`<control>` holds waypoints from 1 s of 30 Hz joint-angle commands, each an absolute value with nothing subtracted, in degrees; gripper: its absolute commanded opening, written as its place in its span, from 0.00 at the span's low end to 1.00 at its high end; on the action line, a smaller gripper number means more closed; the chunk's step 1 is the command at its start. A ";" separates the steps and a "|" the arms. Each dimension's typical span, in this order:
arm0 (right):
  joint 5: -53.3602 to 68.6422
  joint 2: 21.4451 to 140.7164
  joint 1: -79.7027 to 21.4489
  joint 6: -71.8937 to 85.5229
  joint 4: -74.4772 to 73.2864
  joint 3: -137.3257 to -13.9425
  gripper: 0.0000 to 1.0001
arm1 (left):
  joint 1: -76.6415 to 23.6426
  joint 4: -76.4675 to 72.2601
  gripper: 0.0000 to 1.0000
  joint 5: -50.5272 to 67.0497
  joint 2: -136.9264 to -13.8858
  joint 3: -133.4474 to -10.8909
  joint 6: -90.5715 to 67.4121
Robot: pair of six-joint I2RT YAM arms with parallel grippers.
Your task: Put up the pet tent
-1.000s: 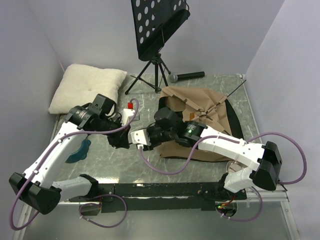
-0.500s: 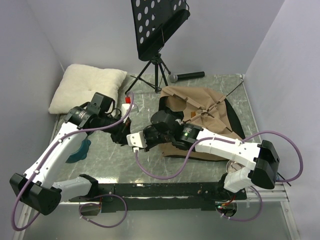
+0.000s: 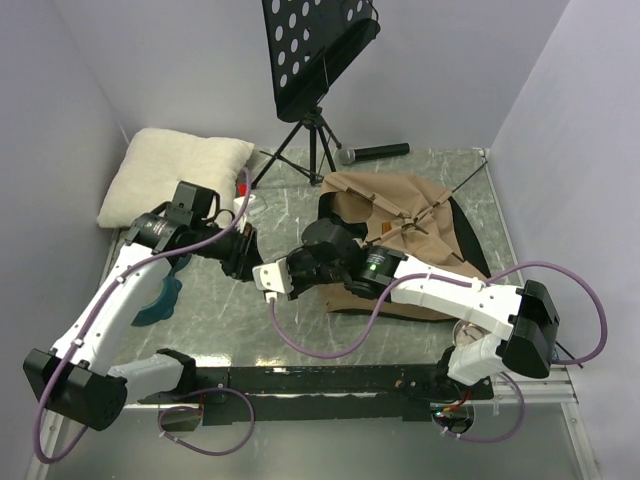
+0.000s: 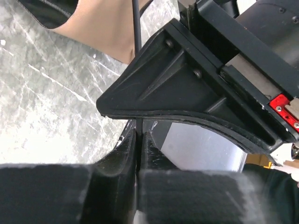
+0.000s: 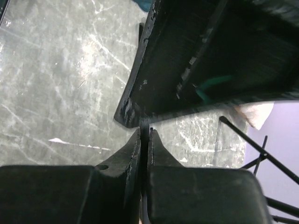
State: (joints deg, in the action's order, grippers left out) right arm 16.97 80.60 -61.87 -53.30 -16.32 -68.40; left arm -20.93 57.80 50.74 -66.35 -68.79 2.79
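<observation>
The pet tent (image 3: 400, 225) lies collapsed at the right of the table as tan-brown fabric with black lining; one corner of it (image 4: 100, 32) also shows in the left wrist view. A thin black tent pole (image 4: 136, 28) runs from that fabric down into my left gripper (image 4: 138, 135), which is starting to open. My left gripper (image 3: 245, 258) and right gripper (image 3: 262, 272) meet tip to tip left of the tent. The right gripper (image 5: 145, 130) is shut, with a thin dark pole pinched between its fingers. The left gripper's black finger fills the view just beyond it.
A cream pillow (image 3: 175, 175) lies at the back left. A black music stand (image 3: 315, 50) on a tripod (image 5: 252, 149) stands at the back, and a microphone (image 3: 375, 152) lies beside it. There is a blue object (image 3: 160, 300) under the left arm.
The right gripper's jaws have closed. My left gripper has drawn back, and the right gripper moved slightly leftward.
</observation>
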 commanded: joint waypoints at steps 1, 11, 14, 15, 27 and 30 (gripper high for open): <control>15.65 78.05 -61.96 -55.19 -10.99 -67.95 0.00 | -15.32 51.95 0.54 59.47 -63.91 -67.86 1.41; 15.82 73.48 -58.01 -54.85 -10.72 -68.20 0.00 | 11.16 5.56 1.00 67.86 -52.82 -44.49 -36.12; 15.73 74.00 -56.69 -53.88 -10.63 -70.92 0.00 | 9.94 -3.65 1.00 65.75 -50.81 -35.63 -39.27; 15.82 74.44 -56.34 -53.44 -10.72 -71.80 0.00 | 8.45 -7.87 1.00 65.13 -49.84 -32.29 -40.94; 16.43 72.86 -55.11 -53.08 -11.25 -73.39 0.00 | -23.01 -55.07 0.99 54.84 -70.72 -21.00 -62.38; 16.26 72.68 -55.11 -53.17 -11.34 -72.86 0.00 | -26.62 -64.75 1.00 55.11 -80.21 -24.95 -66.87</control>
State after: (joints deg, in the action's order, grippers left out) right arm 16.95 75.57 -55.51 -52.75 -12.86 -72.64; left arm -23.07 -42.00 56.51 -72.16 -20.05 -57.76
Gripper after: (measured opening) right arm 0.067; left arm 0.994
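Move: The pole runs between both hands' fingers, a few centimetres apart. The tent's near-left edge, where the left hand is heading, lies some 17 cm right of that hand, about 1 cm ahead and 20 cm below; the blue toy lies about 24 cm left, 6 cm ahead and 23 cm below. From the right hand, that tent edge lies roughly 11 cm right, 4 cm ahead and 19 cm below. The left fingers spread wide and let go of the pole; that hand swings forward and left about 8 cm each way, then sweeps right, down and back towards the tent's near-left edge, its fingers tilting up nearer level. The right hand keeps its pinch and raises the pole about 8 cm, easing forward and slightly right. ##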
